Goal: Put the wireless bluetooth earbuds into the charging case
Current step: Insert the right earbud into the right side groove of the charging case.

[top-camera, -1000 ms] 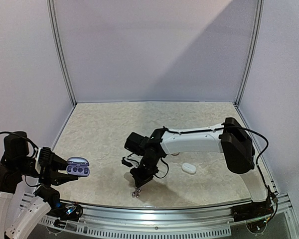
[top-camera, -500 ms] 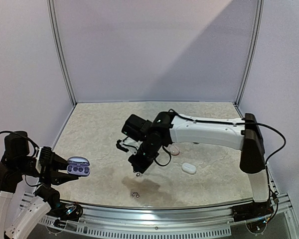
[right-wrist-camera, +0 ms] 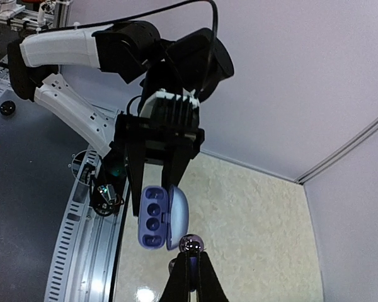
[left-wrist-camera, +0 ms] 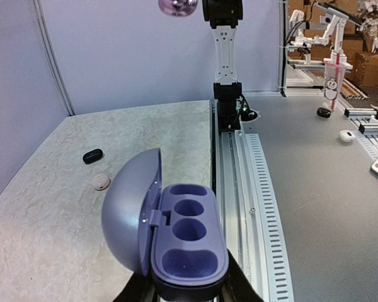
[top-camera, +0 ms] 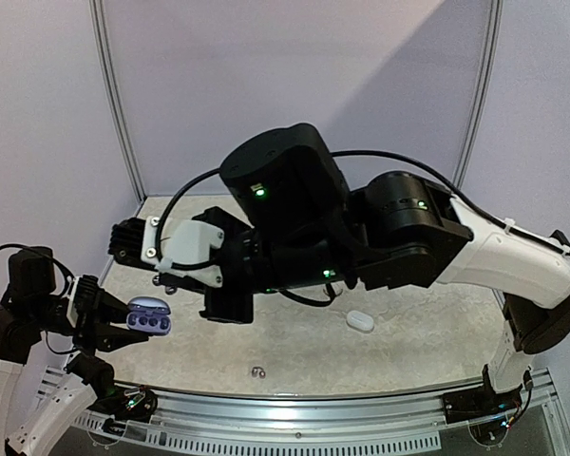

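Observation:
The lavender charging case (left-wrist-camera: 188, 239) is held above the table's near left corner with its lid (left-wrist-camera: 130, 211) swung open, and its wells show nothing inside. My left gripper (top-camera: 138, 328) is shut on the case's base. My right gripper (right-wrist-camera: 190, 257) is shut on one shiny grey-lavender earbud (right-wrist-camera: 190, 245), raised high and hanging just beside the case (right-wrist-camera: 156, 217). The same earbud (left-wrist-camera: 177, 5) shows at the top edge of the left wrist view, well above the case. In the top view the right gripper (top-camera: 123, 245) reaches left over the case (top-camera: 149, 318).
A small grey bud (top-camera: 257, 370) lies near the table's front edge and a white oval piece (top-camera: 360, 321) lies right of centre. The left wrist view shows a black piece (left-wrist-camera: 92, 155) and a white bud (left-wrist-camera: 101, 182) on the table. The slotted metal rail (left-wrist-camera: 258, 189) runs along the front.
The right arm lifted off the table with the bud and swung up and left to beside the open case. The left arm and the case stayed put.

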You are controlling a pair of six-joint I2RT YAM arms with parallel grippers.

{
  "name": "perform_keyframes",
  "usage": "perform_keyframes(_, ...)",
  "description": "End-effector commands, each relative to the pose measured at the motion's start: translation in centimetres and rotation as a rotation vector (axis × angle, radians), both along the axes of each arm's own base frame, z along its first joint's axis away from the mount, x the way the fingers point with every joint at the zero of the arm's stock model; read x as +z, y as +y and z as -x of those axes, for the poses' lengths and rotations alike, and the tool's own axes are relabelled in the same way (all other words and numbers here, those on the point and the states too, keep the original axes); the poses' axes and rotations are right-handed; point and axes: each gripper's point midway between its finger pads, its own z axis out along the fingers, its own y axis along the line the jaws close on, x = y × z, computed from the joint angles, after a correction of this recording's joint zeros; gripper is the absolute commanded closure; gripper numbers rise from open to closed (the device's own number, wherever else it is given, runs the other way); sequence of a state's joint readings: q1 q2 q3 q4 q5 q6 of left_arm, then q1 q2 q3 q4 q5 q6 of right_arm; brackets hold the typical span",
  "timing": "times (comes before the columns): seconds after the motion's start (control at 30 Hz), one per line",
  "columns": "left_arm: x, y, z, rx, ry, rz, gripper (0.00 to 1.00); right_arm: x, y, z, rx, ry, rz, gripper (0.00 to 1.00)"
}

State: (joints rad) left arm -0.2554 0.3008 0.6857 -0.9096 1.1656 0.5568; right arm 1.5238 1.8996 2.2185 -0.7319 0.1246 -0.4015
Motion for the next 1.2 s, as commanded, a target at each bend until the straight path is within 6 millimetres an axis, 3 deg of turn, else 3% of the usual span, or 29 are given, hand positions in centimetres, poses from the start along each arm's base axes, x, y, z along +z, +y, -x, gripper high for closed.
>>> perform_keyframes(0.0,0.1,0.0,0.3,-0.003,0.020,-0.012,1.00,-3.6,2.8,0.4,0.057,-0.192,0.117,1.00)
perform_keyframes(0.13,-0.1,0.1,0.2,0.002,0.027,-0.028,1.00,-4.9,3.8,0.4,0.064,-0.232,0.146,1.00)
perform_keyframes(0.57,-0.1,0.1,0.0,0.008,0.003,-0.048,1.00,-8.0,4.5,0.8,0.088,-0.204,0.214,1.00)
perform_keyframes(1.17,0.1,0.1,0.4,-0.007,-0.055,-0.034,1.00,-9.8,4.4,-0.5,0.029,-0.231,0.277,1.00)
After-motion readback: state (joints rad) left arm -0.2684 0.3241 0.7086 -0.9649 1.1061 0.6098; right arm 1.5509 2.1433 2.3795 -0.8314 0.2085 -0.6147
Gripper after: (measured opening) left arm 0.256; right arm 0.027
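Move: Below and to the left of the right hand, which already grips the earbud, the open charging case has its middle about 7 cm left, 11 cm down and level fore-and-aft. Its raised lid stands some 2 cm beyond the case's middle. The remaining earbud lies on the table, roughly 7 cm ahead, 5 cm right and 38 cm below the right hand. The left hand already holds the case, its middle about 2 cm to that hand's right. Swinging left about 4 cm, then mostly sinking, some 8 cm in all, the right hand brings the pinched earbud down to the wells at the right end of the case, quick at first and creeping over the last centimetre or so. Its fingertips dip a good 10 degrees as the wrist tilts; both grips stay shut, the left hand holding the case nearly still. ##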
